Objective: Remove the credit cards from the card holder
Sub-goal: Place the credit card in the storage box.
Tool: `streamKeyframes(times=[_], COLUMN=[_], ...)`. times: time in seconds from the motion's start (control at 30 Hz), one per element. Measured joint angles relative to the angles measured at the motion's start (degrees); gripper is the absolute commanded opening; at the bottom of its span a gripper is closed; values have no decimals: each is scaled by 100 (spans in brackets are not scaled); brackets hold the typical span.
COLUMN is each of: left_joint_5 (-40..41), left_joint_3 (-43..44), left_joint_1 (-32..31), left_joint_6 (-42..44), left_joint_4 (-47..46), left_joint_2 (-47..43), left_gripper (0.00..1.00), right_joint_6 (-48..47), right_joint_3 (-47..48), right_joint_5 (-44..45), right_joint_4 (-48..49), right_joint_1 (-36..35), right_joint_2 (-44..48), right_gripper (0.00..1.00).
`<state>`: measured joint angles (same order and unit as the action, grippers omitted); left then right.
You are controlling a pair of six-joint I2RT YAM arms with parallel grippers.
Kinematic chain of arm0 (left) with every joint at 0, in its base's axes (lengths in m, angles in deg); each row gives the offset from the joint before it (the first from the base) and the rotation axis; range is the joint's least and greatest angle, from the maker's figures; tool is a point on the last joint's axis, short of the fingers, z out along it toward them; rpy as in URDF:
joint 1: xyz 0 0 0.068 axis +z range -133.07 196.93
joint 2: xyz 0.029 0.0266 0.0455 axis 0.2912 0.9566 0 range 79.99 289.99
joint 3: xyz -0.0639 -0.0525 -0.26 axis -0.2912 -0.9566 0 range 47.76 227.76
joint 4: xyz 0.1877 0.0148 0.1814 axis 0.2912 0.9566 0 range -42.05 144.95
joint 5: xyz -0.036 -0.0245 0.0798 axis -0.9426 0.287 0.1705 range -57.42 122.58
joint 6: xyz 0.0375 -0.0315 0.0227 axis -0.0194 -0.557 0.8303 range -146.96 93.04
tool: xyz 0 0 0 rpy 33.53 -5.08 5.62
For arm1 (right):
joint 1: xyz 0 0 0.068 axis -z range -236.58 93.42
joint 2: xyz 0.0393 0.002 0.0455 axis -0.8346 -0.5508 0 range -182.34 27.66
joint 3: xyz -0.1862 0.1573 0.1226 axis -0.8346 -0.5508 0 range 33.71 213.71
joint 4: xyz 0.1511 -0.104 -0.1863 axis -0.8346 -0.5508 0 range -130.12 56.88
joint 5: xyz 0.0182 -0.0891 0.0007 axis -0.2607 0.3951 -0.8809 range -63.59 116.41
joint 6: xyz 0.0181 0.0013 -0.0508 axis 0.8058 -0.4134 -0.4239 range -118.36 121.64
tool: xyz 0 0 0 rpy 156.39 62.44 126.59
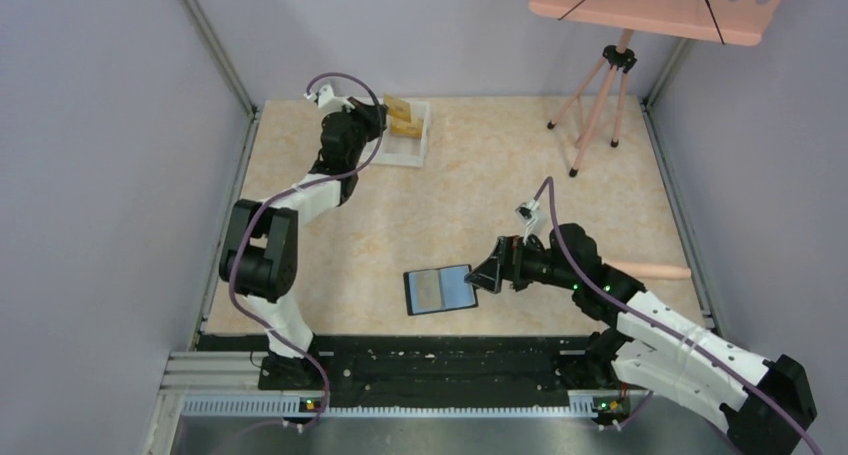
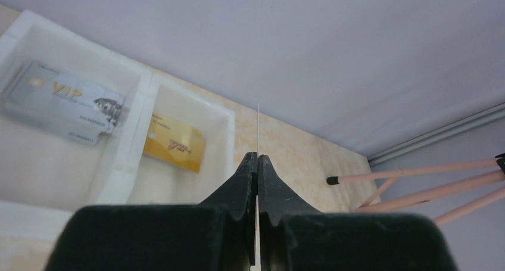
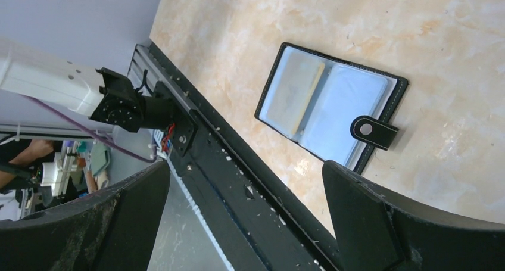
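Note:
The card holder [image 1: 440, 289] lies open on the table near the front edge, blue-grey pockets inside a black border. In the right wrist view the card holder [image 3: 345, 98] shows a tan card [image 3: 296, 92] in its left pocket and a snap strap. My right gripper [image 1: 484, 275] is open and empty just right of the holder; its jaws stand wide apart [image 3: 245, 170]. My left gripper [image 1: 383, 123] hangs over the white tray [image 1: 414, 150] at the back. It is shut [image 2: 258, 159] on a thin card [image 2: 258, 128] seen edge on. A gold card [image 2: 174, 144] and a silver VIP card [image 2: 59, 104] lie in the tray's two compartments.
A pink tripod [image 1: 600, 85] stands at the back right under a pink board; its legs show in the left wrist view [image 2: 417, 181]. A pink rod [image 1: 655, 270] lies on the table behind the right arm. The black base rail [image 1: 430, 360] runs along the front edge.

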<state>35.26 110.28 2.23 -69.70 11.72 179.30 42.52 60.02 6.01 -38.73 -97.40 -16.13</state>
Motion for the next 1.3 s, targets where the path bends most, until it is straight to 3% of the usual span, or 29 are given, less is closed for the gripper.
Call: streamKeyframes(times=[0.47, 1.3], left_joint_5=[2, -4], left_joint_3=[1659, 2715], left_joint_1=[11, 11], left_joint_6=[76, 671], left_joint_4=[-190, 203], left_joint_2=[2118, 3106], left_gripper=[0, 1], right_joint_6=[-199, -297], right_joint_3=[564, 573], right_joint_5=[-48, -136], right_joint_4=[50, 48], right_joint_1=[2, 173], right_joint_2=[-793, -1213], right_gripper=[99, 99])
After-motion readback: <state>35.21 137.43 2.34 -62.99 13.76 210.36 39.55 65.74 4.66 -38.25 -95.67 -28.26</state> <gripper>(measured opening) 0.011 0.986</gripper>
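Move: The gold card is pinched in my left hand. The box's right compartment lies about 13 cm ahead of that hand, 3 cm to its right and roughly 18 cm below; the gold card already inside lies about 2 cm beyond the compartment's middle, and the silver-card compartment is some 11 cm left of it. From my right hand the right compartment is about 49 cm ahead and 17 cm left; the card holder is 4 cm ahead, 7 cm left. I carry the gold card in my left hand about 11 cm forward and 10 cm down to the storage box's right compartment, quickly at first and then easing. Fingers keep their pinch, still pointing nearly level, while the wrist rolls slightly, left side up. My wide-open right hand creeps about 2.5 cm forward beside the card holder, touching nothing. ##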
